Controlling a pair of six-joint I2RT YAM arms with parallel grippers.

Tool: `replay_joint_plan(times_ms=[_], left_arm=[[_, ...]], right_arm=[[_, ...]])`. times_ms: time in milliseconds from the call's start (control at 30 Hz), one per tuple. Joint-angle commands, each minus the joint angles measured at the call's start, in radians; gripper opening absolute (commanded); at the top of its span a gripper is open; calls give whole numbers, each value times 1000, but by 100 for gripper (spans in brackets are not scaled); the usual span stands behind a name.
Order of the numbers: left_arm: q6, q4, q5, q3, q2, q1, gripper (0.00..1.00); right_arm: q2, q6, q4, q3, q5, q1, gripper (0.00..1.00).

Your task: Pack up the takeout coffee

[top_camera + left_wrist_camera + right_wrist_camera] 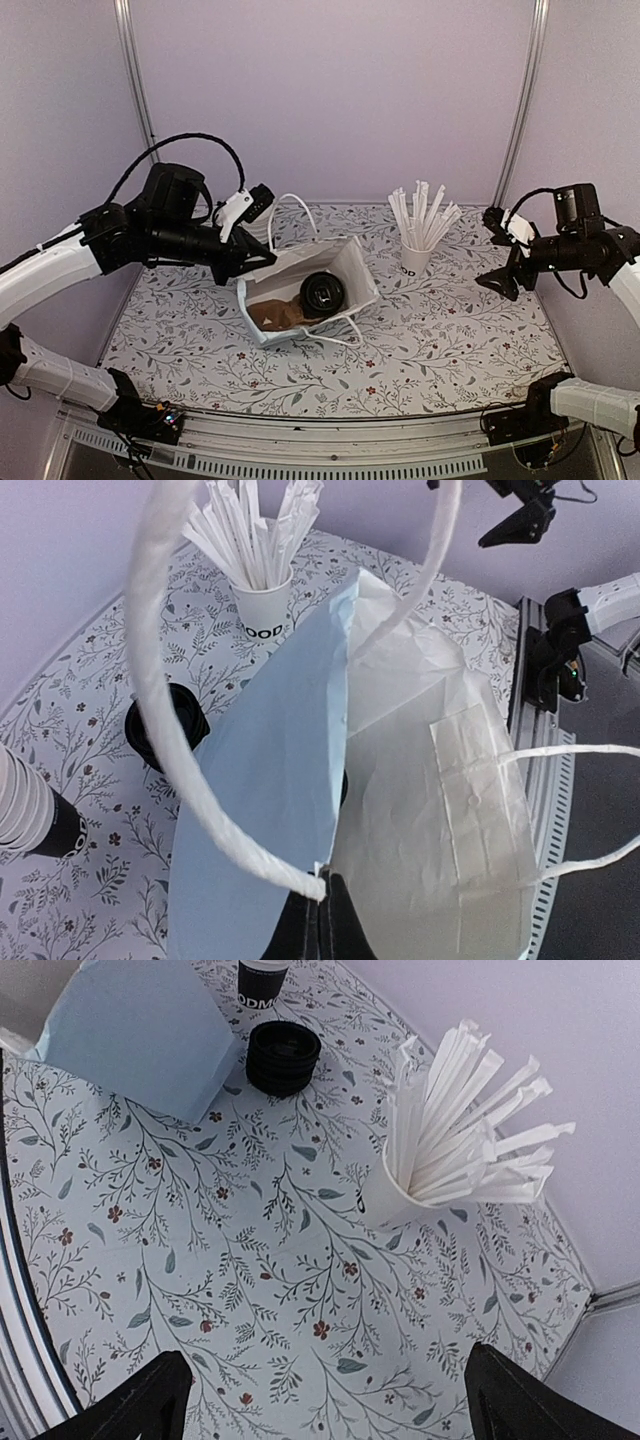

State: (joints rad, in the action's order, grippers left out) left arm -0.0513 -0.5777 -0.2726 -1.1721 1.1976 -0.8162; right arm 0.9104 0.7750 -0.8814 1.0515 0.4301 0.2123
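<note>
The takeout coffee, its round black lid facing up, sits inside the open white paper bag at the table's middle. In the top view my left gripper is at the bag's left rim. The left wrist view shows that gripper shut on the edge of the bag, right where a white twisted handle is rooted. The cup is almost wholly hidden there. My right gripper hangs open above the table's right side, nothing between its fingers.
A white cup of paper-wrapped straws stands right of the bag. Behind the bag are a stack of black lids and a nested stack of cups. The bag's second handle lies toward the near edge.
</note>
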Motion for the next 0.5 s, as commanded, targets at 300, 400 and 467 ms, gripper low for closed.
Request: replay_joint_plan(times_ms=[300,400,467], left_arm=[[132,146,-25,198,-148,-120,0],[168,168,-17,226,-165,-172,0],[188,180,-15,243,-167,-200,1]], right_arm=[[-44,-95,135,-149,138,-41,99],[-22,-87,143,-141,146,-41,99],[-11,-84,144,-131,153,-41,99]])
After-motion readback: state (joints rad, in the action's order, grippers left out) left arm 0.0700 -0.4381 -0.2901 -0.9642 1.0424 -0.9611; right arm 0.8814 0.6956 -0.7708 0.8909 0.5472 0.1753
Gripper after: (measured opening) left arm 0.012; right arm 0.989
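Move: The paper bag, carrier and lidded cup inside, is already held by its rim at the handle's root in the left hand, its middle about 8 cm to the right and 13 cm below, roughly level fore and aft. The black lid stack stands some 19 cm ahead and 13 cm right, the cup stack 21 cm ahead and 5 cm left, both over 20 cm lower. From the right hand, the bag lies about 36 cm left, 2 cm back and 12 cm below. The bag, mouth leaning towards the robot, is drawn back by the left hand about 6 cm towards the near table edge, slow at first and then faster, away from the lid stack. The left fingers stay shut on the rim as the wrist turns slightly clockwise. The empty right hand, still wide open, sinks some 3 cm early on, then hardly moves. ##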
